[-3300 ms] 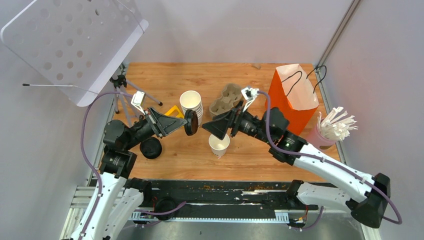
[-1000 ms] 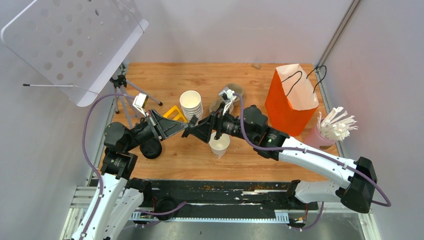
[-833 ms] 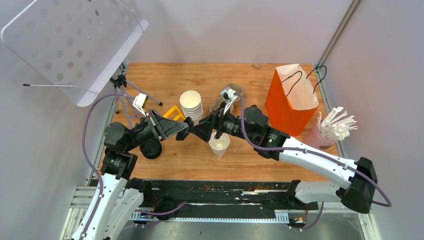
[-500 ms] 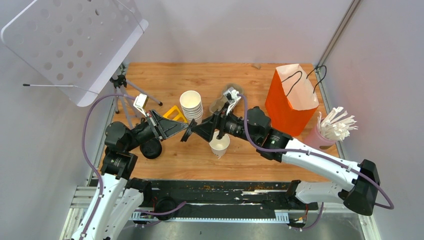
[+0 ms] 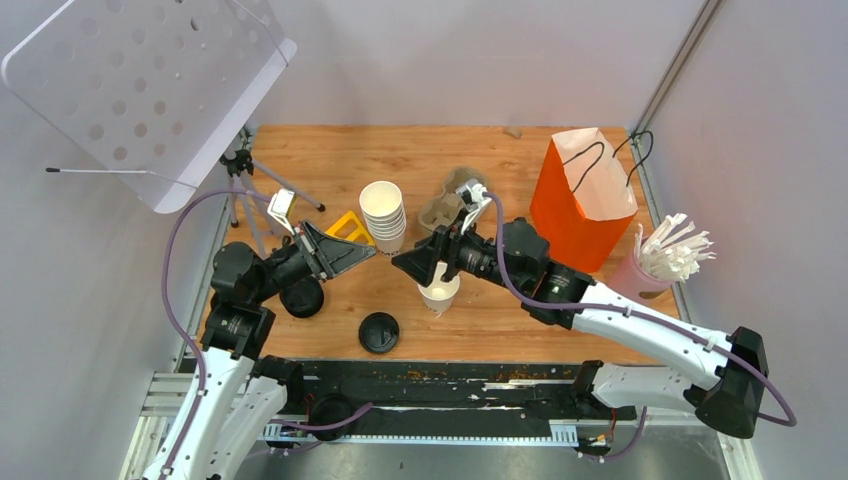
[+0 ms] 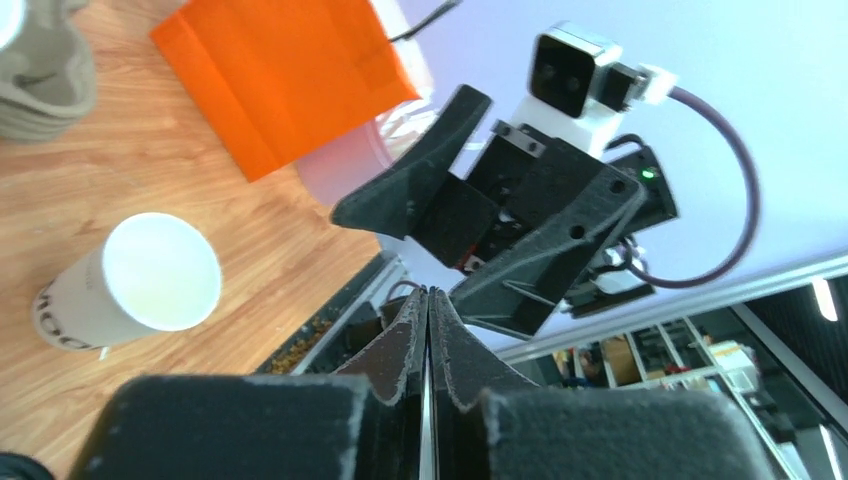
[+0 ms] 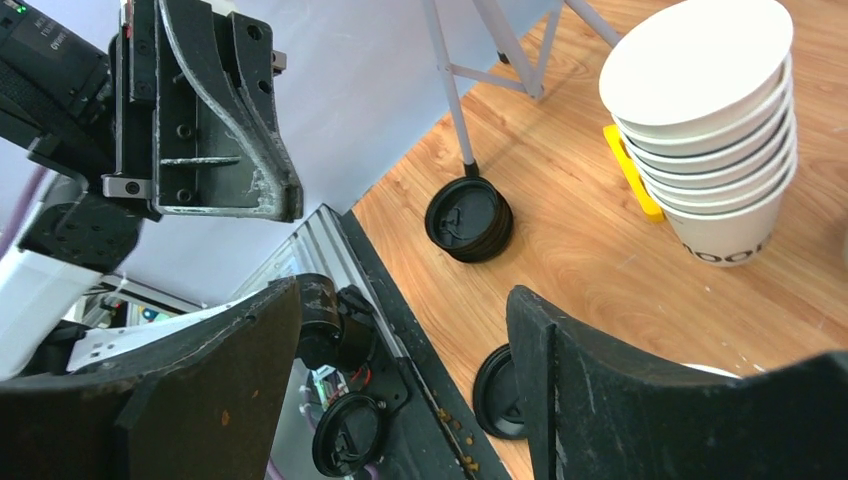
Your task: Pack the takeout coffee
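Note:
The takeout coffee cup (image 5: 438,291), white paper with dark lettering (image 6: 140,281), stands upright on the wooden table (image 5: 480,160) with no lid on it. A loose black lid (image 5: 379,332) lies flat near the table's front edge, also in the right wrist view (image 7: 497,393). My right gripper (image 5: 405,263) hovers open just left of and above the cup, nothing between its fingers (image 7: 400,300). My left gripper (image 5: 368,255) points at it from the left, shut and empty (image 6: 428,292).
A stack of lidless white cups (image 5: 383,213) and a cardboard cup carrier (image 5: 448,208) stand behind the grippers. An orange paper bag (image 5: 583,195) and a pink holder of straws (image 5: 665,255) are at the right. A stack of black lids (image 5: 300,297) sits under the left arm.
The black lid that sat between the two grippers has dropped to the table near the front edge. The left gripper has closed empty. The right gripper has drawn back to the right.

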`<state>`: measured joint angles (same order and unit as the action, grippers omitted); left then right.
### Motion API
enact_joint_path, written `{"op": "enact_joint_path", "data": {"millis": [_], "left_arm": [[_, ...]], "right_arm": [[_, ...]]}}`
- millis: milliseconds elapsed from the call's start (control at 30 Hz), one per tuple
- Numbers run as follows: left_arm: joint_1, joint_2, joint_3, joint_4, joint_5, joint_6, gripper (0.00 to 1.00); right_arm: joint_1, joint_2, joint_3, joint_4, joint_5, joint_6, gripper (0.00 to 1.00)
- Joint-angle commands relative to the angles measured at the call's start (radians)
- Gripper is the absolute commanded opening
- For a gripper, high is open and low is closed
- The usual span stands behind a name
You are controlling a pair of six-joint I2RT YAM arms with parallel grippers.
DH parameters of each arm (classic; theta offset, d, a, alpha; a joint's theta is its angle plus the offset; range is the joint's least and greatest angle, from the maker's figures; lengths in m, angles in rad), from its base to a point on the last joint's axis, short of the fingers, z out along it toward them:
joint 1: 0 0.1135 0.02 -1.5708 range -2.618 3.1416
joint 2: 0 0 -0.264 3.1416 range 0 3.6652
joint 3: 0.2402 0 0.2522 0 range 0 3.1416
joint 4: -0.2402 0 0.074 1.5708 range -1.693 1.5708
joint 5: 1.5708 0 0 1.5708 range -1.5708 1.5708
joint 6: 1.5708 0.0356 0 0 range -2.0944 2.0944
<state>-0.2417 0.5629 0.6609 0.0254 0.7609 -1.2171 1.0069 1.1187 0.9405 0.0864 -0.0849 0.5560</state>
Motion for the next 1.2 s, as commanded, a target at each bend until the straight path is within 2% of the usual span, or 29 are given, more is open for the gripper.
{"op": "enact_joint_path", "data": {"millis": [0, 67, 167, 267, 300, 400, 500, 800, 1000, 1167], "left_arm": [[0.000, 0.014, 0.061, -0.226, -0.081, 0.226, 0.15], [0.000, 0.058, 0.143, -0.492, -0.209, 0.418, 0.27], [0.001, 0.136, 0.209, -0.801, -0.377, 0.600, 0.38], [-0.003, 0.177, 0.178, -0.897, -0.460, 0.650, 0.45], [-0.008, 0.184, 0.155, -0.907, -0.480, 0.650, 0.50], [-0.070, 0.202, 0.098, -0.904, -0.546, 0.623, 0.54], [-0.210, 0.245, 0.074, -0.879, -0.642, 0.575, 0.54], [-0.536, 0.413, 0.041, -0.716, -0.803, 0.469, 0.50], [-0.762, 0.539, 0.056, -0.573, -0.898, 0.490, 0.50], [-0.875, 0.677, 0.074, -0.539, -0.987, 0.528, 0.49]], "right_arm": [[0.005, -0.041, 0.002, -0.081, 0.028, -0.047, 0.76], [0.006, -0.060, -0.007, -0.142, 0.036, -0.060, 0.77], [0.006, -0.104, -0.026, -0.212, 0.064, -0.069, 0.77], [0.006, -0.167, -0.054, -0.262, 0.122, -0.078, 0.77], [0.006, -0.190, -0.062, -0.277, 0.142, -0.081, 0.77], [0.006, -0.266, -0.077, -0.310, 0.191, -0.094, 0.77], [0.006, -0.319, -0.079, -0.333, 0.232, -0.107, 0.77], [0.006, -0.428, -0.042, -0.413, 0.299, -0.146, 0.77], [0.006, -0.467, -0.019, -0.450, 0.335, -0.146, 0.77], [0.006, -0.519, -0.023, -0.479, 0.363, -0.124, 0.77]]}}
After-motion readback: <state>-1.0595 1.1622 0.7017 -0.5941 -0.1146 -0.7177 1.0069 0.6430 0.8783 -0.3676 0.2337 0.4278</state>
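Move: The loose lid lies almost straight below the left hand, some 32 cm down and about 2 cm back. From that hand, the single cup stands roughly 14 cm right and 5 cm ahead, the black lid stack 16 cm left and 6 cm ahead, and the cup stack about 18 cm ahead, 1 cm right. From the right hand, the loose lid is about 7 cm left, 1 cm back and 28 cm below. Left hand sinks some 28 cm towards the loose lid, fingers opening, turning down; right hand withdraws 14 cm rightwards. ##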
